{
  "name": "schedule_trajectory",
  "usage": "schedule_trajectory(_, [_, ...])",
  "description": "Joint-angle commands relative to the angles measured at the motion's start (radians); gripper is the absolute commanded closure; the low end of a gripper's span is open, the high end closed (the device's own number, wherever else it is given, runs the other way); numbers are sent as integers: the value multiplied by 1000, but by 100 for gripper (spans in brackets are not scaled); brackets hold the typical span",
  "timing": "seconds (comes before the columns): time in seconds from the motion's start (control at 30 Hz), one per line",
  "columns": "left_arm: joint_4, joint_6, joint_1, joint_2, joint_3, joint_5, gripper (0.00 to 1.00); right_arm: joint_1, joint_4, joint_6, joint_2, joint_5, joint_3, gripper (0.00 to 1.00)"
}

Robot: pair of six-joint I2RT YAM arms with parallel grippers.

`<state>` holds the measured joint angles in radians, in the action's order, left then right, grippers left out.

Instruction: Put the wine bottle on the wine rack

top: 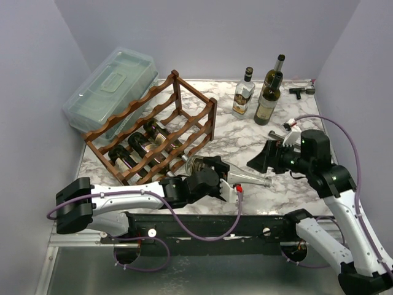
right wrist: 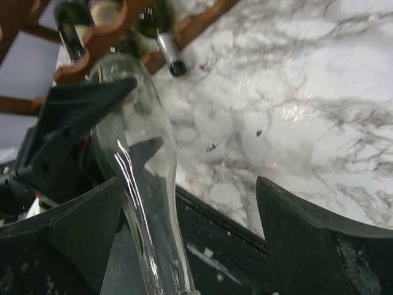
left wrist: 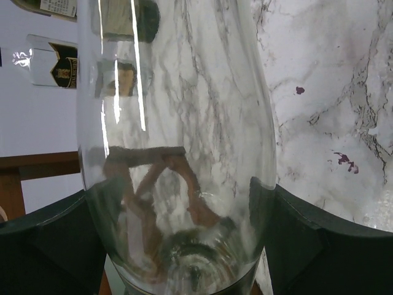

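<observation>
A clear glass wine bottle (top: 249, 177) lies level well above the marble table, in front of the reddish-brown wine rack (top: 184, 98). My left gripper (top: 214, 176) is shut on its wide body; in the left wrist view the glass (left wrist: 178, 110) fills the gap between both black fingers (left wrist: 43, 246). My right gripper (top: 259, 162) stands open near the neck end. In the right wrist view the neck (right wrist: 144, 166) runs close to the left finger (right wrist: 67, 233), with a wide gap to the right one. The rack's rails (right wrist: 98, 37) show at the top left of that view.
Several dark bottles (top: 144, 147) lie in the rack's lower tiers. A clear plastic lidded box (top: 110, 89) leans behind the rack. Three upright bottles (top: 268, 98) stand at the back right, with a small black part (top: 299, 92) near the wall. The black base rail (top: 202, 224) runs along the near edge.
</observation>
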<state>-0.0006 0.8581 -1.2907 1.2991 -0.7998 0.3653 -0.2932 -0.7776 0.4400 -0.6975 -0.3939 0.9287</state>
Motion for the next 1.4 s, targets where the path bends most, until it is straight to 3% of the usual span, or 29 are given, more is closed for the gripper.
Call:
schedule_trajectory(0.0, [63,19,-11,-56,6,3,100,0,-109,-110,-45,-250,24,10])
schedule_trajectory(0.1, [59,19,-17,-59,6,10,100,-22,-96,-110,-83,-346,20,12])
schedule_trajectory(0.33, [43,19,-36,-76,19,16,100,-189,-95,-103,-135,-253,-32,16])
schedule_trajectory(0.53, [26,24,-43,-94,21,12,100,-252,-90,-97,-205,-225,-36,30])
schedule_trajectory(0.87, [2,35,-57,-141,41,7,100,-370,-73,-95,-276,-226,-45,34])
schedule_trajectory(1.07, [2,41,-64,-140,45,7,100,-374,-64,-102,-273,-244,-49,60])
schedule_trajectory(1.17, [2,38,-64,-141,46,9,100,-374,-61,-106,-261,-238,-50,99])
schedule_trajectory(1.2, [2,29,-64,-139,43,9,98,-373,-68,-96,-259,-210,-46,99])
schedule_trajectory(1.3, [3,-31,-64,-142,31,14,52,-374,-94,-68,-251,-130,-27,99])
schedule_trajectory(1.37, [2,-58,-64,-147,27,1,38,-374,-102,-57,-236,-111,-10,99])
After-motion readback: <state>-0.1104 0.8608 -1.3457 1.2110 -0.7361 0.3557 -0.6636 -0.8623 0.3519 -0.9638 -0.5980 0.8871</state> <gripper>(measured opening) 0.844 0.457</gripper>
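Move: The left hand already grips the clear wine bottle round its body, base towards the rack. The narrowing neck lies about 11 cm to that hand's right, 2 cm back and level in height; the rack's middle is some 27 cm to its left and 14 cm ahead. From the empty right hand the neck is roughly 6 cm back, 5 cm left and 5 cm below; a dark bottle stands about 25 cm ahead and 4 cm right. Back, left and down goes the right hand, about 13 cm in all, turning some 35 degrees counter-clockwise and tipping down as it comes in on the bottle; its fingers narrow on the way and then, with the hand nearly still, shut onto the neck. The left hand keeps its hold on the body, drifting a few centimetres back, left and down. ##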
